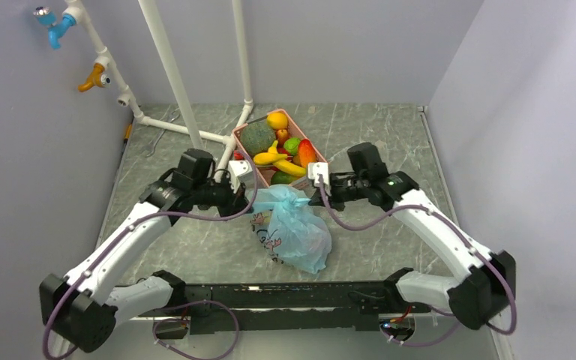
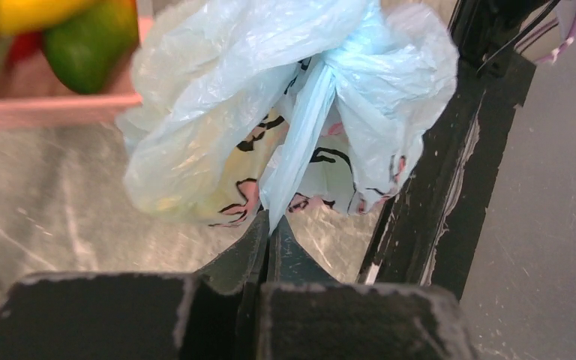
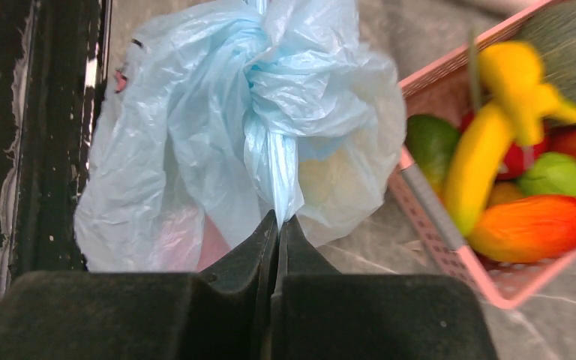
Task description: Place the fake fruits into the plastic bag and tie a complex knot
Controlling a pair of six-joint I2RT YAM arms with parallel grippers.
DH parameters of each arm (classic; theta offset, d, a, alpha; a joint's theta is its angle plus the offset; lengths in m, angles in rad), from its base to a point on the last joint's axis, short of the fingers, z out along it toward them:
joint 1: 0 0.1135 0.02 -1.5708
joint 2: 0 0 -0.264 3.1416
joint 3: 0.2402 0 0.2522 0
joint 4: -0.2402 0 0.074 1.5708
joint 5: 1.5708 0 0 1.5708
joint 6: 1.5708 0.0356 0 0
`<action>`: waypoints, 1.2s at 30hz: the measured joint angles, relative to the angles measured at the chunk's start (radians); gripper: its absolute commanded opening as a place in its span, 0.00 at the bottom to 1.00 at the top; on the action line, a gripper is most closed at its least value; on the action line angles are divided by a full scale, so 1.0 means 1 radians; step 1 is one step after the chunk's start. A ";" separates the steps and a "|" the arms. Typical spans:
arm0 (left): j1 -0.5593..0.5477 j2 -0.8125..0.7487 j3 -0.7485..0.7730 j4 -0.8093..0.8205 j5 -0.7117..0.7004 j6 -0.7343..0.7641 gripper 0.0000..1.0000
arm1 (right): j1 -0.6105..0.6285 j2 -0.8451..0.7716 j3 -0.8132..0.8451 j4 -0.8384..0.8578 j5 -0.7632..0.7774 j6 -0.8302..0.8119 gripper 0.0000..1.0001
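The light-blue plastic bag lies on the table between my arms, its handles gathered into a knot at its far end. My left gripper is shut on one handle end, the strand pinched at the fingertips of the gripper. Opposite it, my right gripper is shut on the other handle end, which runs from the gripper up to the knot. Faint yellow and reddish shapes show through the bag. More fake fruits lie in the basket.
The pink basket stands just beyond the bag, holding a banana, a mango, a lime and a melon. White pipes rise at the back left. The black mounting rail runs along the near edge.
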 measured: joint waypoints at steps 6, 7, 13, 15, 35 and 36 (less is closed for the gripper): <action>0.000 -0.124 0.126 -0.074 0.026 0.044 0.00 | -0.018 -0.128 0.094 -0.129 -0.001 0.001 0.00; 0.000 -0.138 0.135 -0.089 0.029 0.051 0.00 | -0.026 -0.142 0.095 -0.152 -0.004 -0.006 0.00; 0.048 -0.191 0.099 -0.134 0.024 0.100 0.00 | -0.138 -0.208 0.081 -0.301 -0.013 -0.090 0.00; 0.082 -0.189 0.065 -0.133 0.019 0.105 0.00 | -0.190 -0.233 0.048 -0.334 -0.012 -0.124 0.00; 0.200 -0.126 -0.036 -0.070 -0.023 0.238 0.00 | -0.472 -0.229 -0.105 -0.378 -0.019 -0.332 0.00; 0.214 -0.128 -0.022 -0.066 -0.013 0.250 0.00 | -0.502 -0.236 -0.102 -0.391 -0.034 -0.354 0.00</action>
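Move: Each hand already pinches one end of the tied blue bag's mouth. The knot lies about 12 cm right of the left hand and 5 cm left of the right hand, level with them front to back and about 2 cm lower. The fruit-filled bag body hangs about 5 cm back of the knot and 9 cm lower. The fruit basket stands some 18 cm ahead of the left hand and 8 cm to its right, about 13 cm below. Both hands keep their pinch on the bag's twisted ends and pull them apart, away from the knot: the right goes about 14 cm right, the left some 6 cm left. On the way both jerk upward, swing down below where they began, then rise again, while the right wrist turns roughly 15 degrees clockwise. ##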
